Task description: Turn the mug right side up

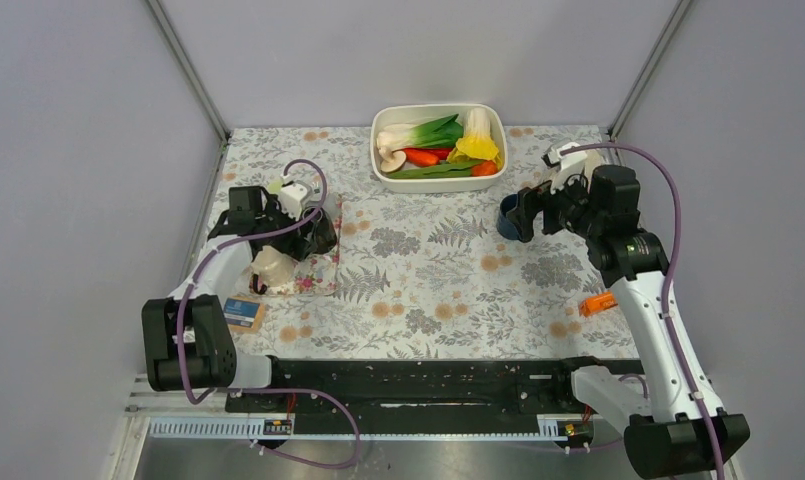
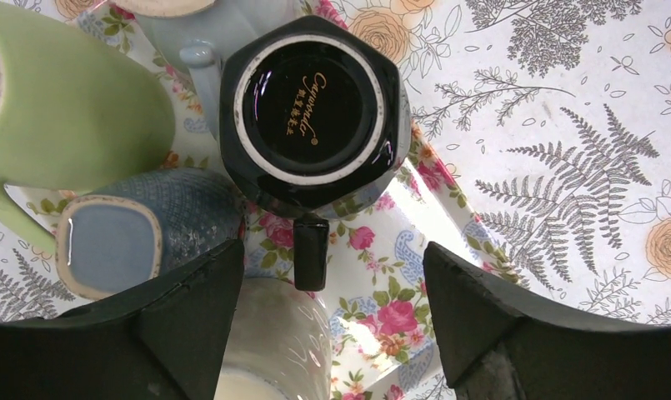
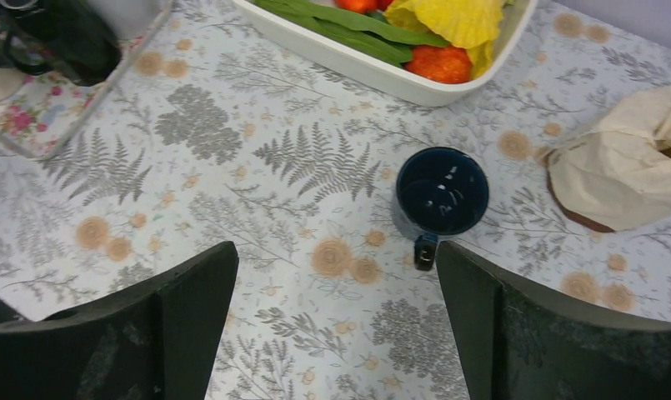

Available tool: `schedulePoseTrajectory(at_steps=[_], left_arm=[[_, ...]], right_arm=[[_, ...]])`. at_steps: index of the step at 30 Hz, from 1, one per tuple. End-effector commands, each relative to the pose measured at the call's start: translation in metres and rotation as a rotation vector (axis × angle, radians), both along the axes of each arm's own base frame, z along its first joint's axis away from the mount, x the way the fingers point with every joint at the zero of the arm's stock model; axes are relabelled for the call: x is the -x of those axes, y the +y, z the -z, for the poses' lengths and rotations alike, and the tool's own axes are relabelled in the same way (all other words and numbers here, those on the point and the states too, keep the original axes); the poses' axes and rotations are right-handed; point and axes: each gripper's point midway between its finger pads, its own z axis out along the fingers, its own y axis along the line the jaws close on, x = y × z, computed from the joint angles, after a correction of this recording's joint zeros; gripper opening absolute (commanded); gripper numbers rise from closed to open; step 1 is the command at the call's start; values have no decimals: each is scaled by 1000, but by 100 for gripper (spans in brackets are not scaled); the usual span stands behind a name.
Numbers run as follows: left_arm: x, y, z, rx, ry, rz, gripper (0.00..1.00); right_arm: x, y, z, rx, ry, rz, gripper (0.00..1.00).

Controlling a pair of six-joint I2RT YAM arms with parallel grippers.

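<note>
A black six-sided mug (image 2: 311, 100) stands upside down on the floral tray (image 2: 415, 250), its base up and its handle (image 2: 311, 250) pointing toward me. My left gripper (image 2: 332, 283) is open above it, touching nothing; it also shows in the top view (image 1: 313, 232). A dark blue mug (image 3: 441, 192) stands mouth up on the tablecloth, handle toward my right gripper (image 3: 336, 292), which is open and empty well above it. In the top view this mug (image 1: 511, 217) sits beside the right gripper (image 1: 540, 208).
The tray also holds a green mug (image 2: 57, 108), an upside-down blue textured mug (image 2: 119, 242), a pale blue mug (image 2: 207, 37) and a whitish cup (image 2: 273, 350). A white dish of vegetables (image 1: 438, 175) stands at the back. A beige cloth (image 3: 640, 158) lies right of the blue mug.
</note>
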Motion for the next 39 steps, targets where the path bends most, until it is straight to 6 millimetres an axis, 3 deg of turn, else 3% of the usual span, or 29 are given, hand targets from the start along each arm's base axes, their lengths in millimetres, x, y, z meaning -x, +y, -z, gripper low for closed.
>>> schedulePoseTrajectory(at_steps=[1, 11, 21, 34, 39], left_arm=[[-17, 1, -11, -11, -50, 28, 79], [-26, 1, 4, -4, 22, 46, 57], [-26, 0, 5, 1, 29, 47, 40], [-25, 2, 14, -7, 68, 33, 31], [-27, 1, 12, 3, 72, 28, 16]], right_arm=[[19, 27, -6, -106, -1, -90, 97], [27, 37, 6, -133, -37, -155, 97], [31, 40, 12, -140, -36, -176, 96], [32, 41, 14, -142, -36, -184, 96], [33, 42, 13, -149, -34, -189, 96]])
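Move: Just ahead and to the right of the left hand stands the upside-down black mug, its middle about 5 cm ahead, 4 cm right and 3 cm lower, with its handle facing back between the open fingers. The blue-grey cup stands 6 cm ahead and 4 cm left, the cream mug 2 cm back and 6 cm left, and the green mug 10 cm ahead and 4 cm left. From the right hand, the black mug lies roughly 9 cm ahead, 39 cm left and 22 cm down. Sinking about 3 cm and easing 1 cm forward, the left hand tips its fingers slightly further down and closes them steadily from wide open until they pinch the black mug's handle from both sides. Meanwhile the right hand, open and empty, shifts some 3 cm each left, back and down, turning slightly counter-clockwise, then waits. ##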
